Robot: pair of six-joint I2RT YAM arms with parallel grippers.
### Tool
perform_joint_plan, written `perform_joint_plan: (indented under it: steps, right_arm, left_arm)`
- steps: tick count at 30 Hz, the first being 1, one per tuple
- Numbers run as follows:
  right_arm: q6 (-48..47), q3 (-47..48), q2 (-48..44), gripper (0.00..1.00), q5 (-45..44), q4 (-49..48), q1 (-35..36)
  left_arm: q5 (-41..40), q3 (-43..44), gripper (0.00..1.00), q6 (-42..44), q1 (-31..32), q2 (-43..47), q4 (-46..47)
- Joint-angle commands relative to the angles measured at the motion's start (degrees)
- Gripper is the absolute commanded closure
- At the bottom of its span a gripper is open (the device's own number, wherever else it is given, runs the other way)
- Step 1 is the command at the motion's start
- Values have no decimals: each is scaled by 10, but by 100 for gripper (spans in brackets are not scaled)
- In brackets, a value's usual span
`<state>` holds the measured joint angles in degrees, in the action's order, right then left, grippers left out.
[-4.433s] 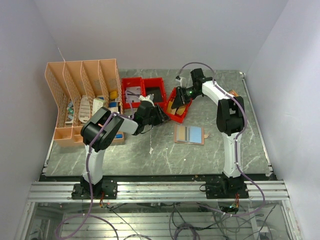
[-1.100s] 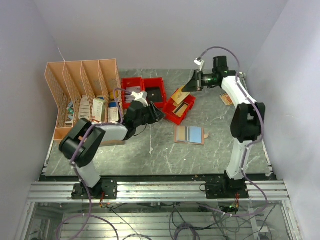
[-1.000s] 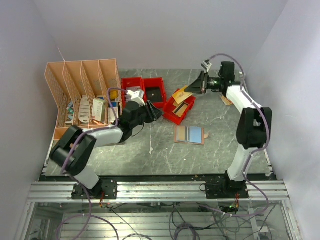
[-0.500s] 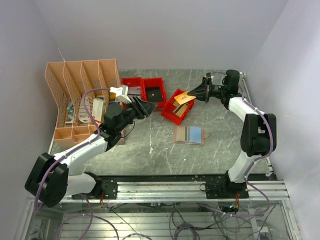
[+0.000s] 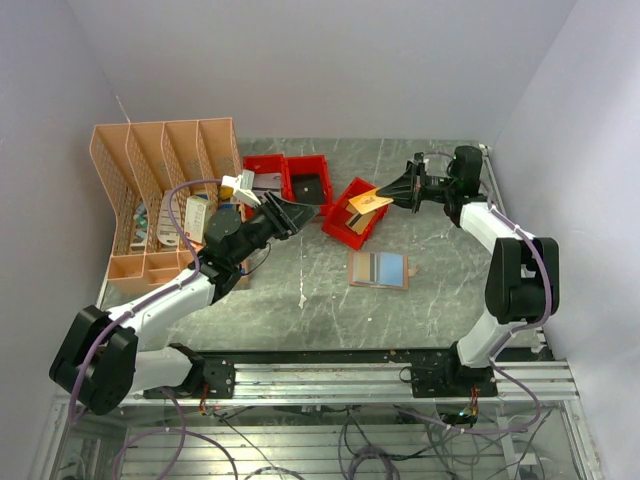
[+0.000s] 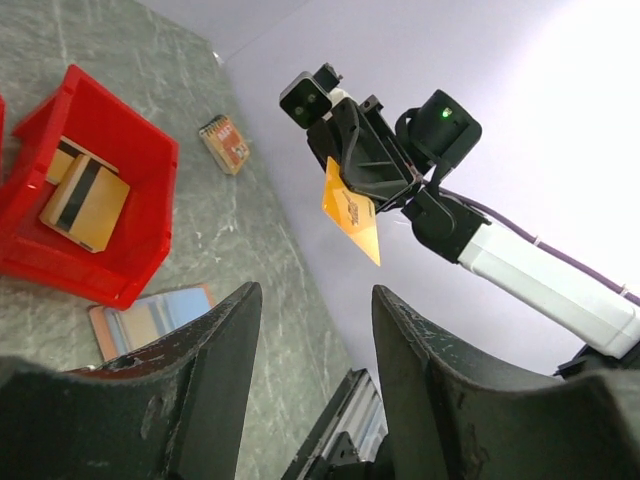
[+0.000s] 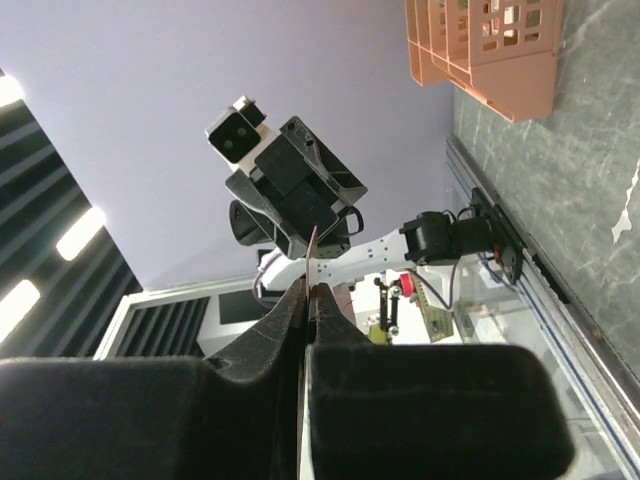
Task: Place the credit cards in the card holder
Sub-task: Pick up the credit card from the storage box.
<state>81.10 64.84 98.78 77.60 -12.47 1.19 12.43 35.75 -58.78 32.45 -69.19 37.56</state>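
My right gripper [image 5: 393, 193] is shut on a gold credit card [image 5: 368, 200], held in the air over the tilted red bin [image 5: 340, 228]. The left wrist view shows that card [image 6: 352, 210] face-on, pinched at its upper end. In the right wrist view the card [image 7: 313, 250] stands edge-on between the pressed fingers. More tan cards with dark stripes [image 6: 85, 200] lie in the bin [image 6: 120, 285]. The card holder [image 5: 378, 269] lies unfolded on the table, with a light blue panel on its right half. My left gripper [image 5: 292, 213] hangs open and empty, pointing toward the held card.
A peach desk organizer [image 5: 165, 190] stands at the back left. Two more red bins [image 5: 290, 178] sit beside it. A small orange object [image 6: 225, 143] lies on the table beyond the tilted bin. Walls close in on both sides.
The left arm has drawn its elbow back and low, and its gripper has opened wider, facing right. The right gripper has carried the gold card up and to the right over the tilted bin.
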Motion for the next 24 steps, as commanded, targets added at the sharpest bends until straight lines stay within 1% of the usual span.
perform_joint_plan:
  steps: [1, 2, 3, 4, 5, 6, 7, 8, 9, 10, 11, 12, 14, 17, 20, 22, 24]
  right_arm:
    - [1, -20, -37, 100, 16, -77, 1]
    - [-7, -26, -38, 100, 29, -122, 1]
    - [-33, -25, -35, 100, 48, -141, 1]
    - [-89, -17, -29, 100, 72, -132, 1]
    - [-172, -2, -24, 100, 94, -90, 1]
    - [-289, 12, -21, 100, 108, -11, -1]
    - [-409, 32, -20, 100, 108, 102, -4]
    - [-565, 54, -21, 100, 90, 220, -5]
    - [-747, 97, -16, 100, 39, 393, -5]
    - [-905, 151, -5, 100, -39, 553, 9]
    - [-1018, 190, 7, 100, -129, 644, 26]
    - [-1064, 205, 13, 100, -147, 686, 33]
    - [-1093, 191, 14, 100, -125, 704, 27]
    - [-1171, 190, 10, 100, -138, 760, 32]
    - [-1241, 196, 7, 100, -145, 815, 32]
    - [-1274, 195, 1, 100, -140, 837, 36]
    - [-1283, 189, -11, 100, -148, 835, 49]
  left_arm:
    - [33, -7, 40, -14, -3, 14, 44]
    - [38, -5, 40, 0, -4, 14, 40]
    - [45, -4, 39, 17, -4, 14, 35]
    - [51, -3, 39, 39, -3, 13, 29]
    - [59, -2, 39, 65, -4, 15, 21]
    - [70, -2, 39, 90, -4, 16, 13]
    - [79, -2, 38, 115, -3, 17, 6]
    - [90, -4, 39, 136, -4, 19, 4]
    - [97, -10, 38, 153, -4, 21, 3]
    - [104, -15, 38, 167, -4, 22, 1]
    - [109, -20, 38, 179, -4, 25, 4]
    - [117, -28, 38, 191, -4, 27, 10]
    - [124, -52, 38, 207, -4, 31, 43]
    - [141, -93, 38, 208, -4, 21, 140]
    - [173, -112, 38, 202, -3, -10, 201]
    - [192, -119, 38, 207, 4, -31, 229]
    - [198, -122, 37, 236, 26, -47, 254]
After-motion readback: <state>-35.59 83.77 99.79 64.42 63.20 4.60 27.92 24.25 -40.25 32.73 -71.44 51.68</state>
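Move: The right hand already pinches the credit card; the open card holder it is meant for lies about 9 cm back from it, level sideways, some 24 cm below. The red storage box sits about 4 cm ahead of that hand and 6 cm to its left, some 22 cm down. From the empty left hand the card holder is about 4 cm back, 19 cm to the right and 26 cm below. Both hands sink back about 8 cm towards the card holder, right wrist rolling 65 degrees, card still pinched. ##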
